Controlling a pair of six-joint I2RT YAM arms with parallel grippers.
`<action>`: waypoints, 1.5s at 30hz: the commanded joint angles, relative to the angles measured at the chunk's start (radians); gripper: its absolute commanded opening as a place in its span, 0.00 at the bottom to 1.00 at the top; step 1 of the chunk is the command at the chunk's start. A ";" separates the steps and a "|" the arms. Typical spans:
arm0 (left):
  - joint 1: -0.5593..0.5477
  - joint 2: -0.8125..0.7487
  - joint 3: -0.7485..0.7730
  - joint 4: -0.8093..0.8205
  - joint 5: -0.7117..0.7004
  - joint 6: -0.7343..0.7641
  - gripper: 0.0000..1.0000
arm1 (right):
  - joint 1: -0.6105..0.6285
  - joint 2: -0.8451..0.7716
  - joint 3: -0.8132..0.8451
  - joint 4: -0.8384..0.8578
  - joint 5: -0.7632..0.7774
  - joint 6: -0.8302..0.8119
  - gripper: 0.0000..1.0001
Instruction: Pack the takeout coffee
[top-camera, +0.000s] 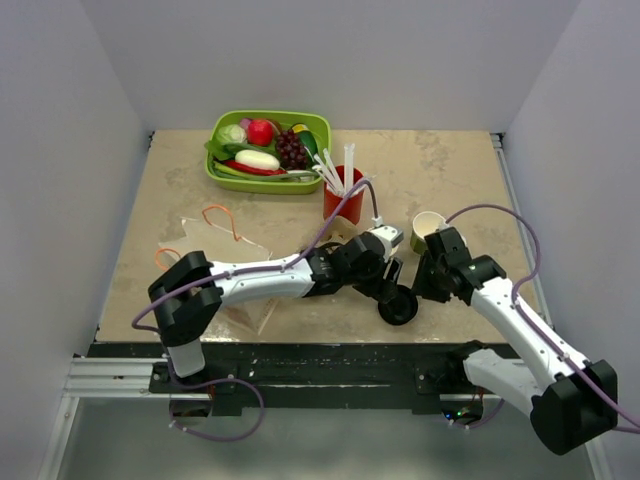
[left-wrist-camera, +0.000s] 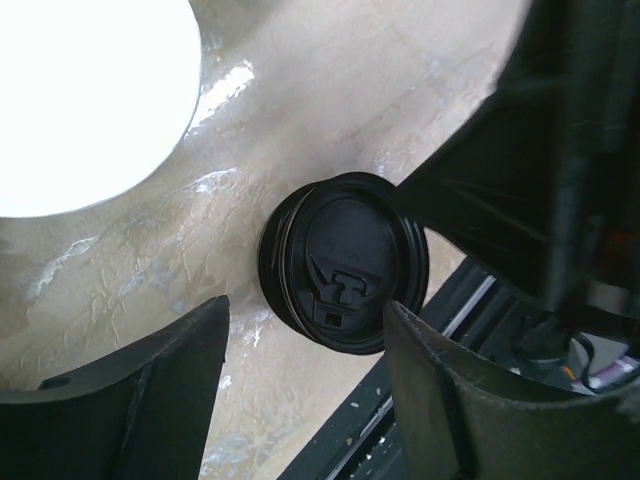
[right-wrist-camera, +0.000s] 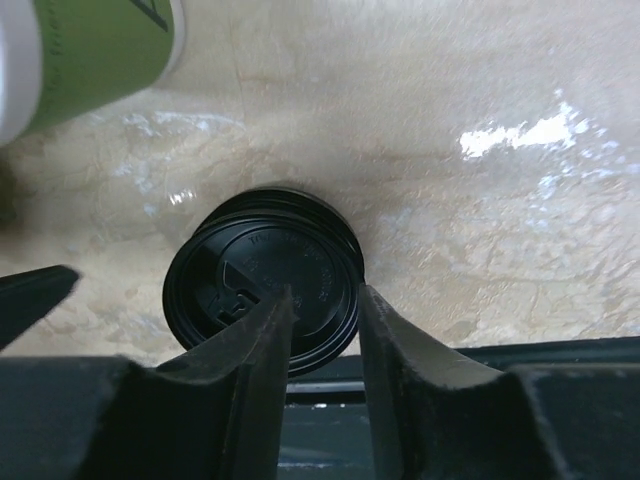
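The takeout coffee cup (top-camera: 428, 228), green with a white inside, stands upright without a lid right of centre; its green wall (right-wrist-camera: 90, 60) shows at the upper left of the right wrist view. Its round black lid (top-camera: 398, 308) lies flat near the table's front edge. My left gripper (left-wrist-camera: 307, 305) is open, its fingers wide apart just short of the lid (left-wrist-camera: 343, 262). My right gripper (right-wrist-camera: 325, 292) is open a little, with one finger over the lid (right-wrist-camera: 262, 290) and the other just outside its rim. Both grippers (top-camera: 392, 288) (top-camera: 420, 290) meet at the lid.
A red cup with white sticks (top-camera: 343, 195) stands behind my left arm. A green tray of toy vegetables (top-camera: 222, 172) sits at the back. Brown cardboard (top-camera: 255, 310) lies under my left arm. The black front rail (top-camera: 320, 352) runs just beyond the lid.
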 joint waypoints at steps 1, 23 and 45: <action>-0.030 0.041 0.070 -0.028 -0.074 -0.020 0.66 | -0.004 -0.081 0.029 -0.014 0.096 0.041 0.39; -0.035 0.134 0.124 -0.071 -0.080 -0.034 0.15 | -0.004 -0.190 0.081 -0.062 0.235 0.041 0.59; 0.000 0.057 0.017 -0.010 -0.039 -0.065 0.00 | -0.004 -0.138 -0.051 0.025 -0.197 0.025 0.59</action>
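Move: The stacked black lids are centred about 5 cm to the right of the left hand, 2 cm nearer the base and 6 cm below. From the right hand they are some 4 cm left, 1 cm ahead and 4 cm below. Counted from the left hand, the left cup stands about 9 cm straight ahead, the right cup 11 cm ahead and 12 cm right, and the cup carrier 9 cm ahead and 13 cm left. The upper black lid is taken by its left rim: the left hand sinks about 5 cm beside it, almost straight down, and its fingers shut, pinching the edge. The right hand meanwhile rises nearly 5 cm and swings some 3 cm right off the lids, opening wider, then comes back left and down, drawing towards the base. ##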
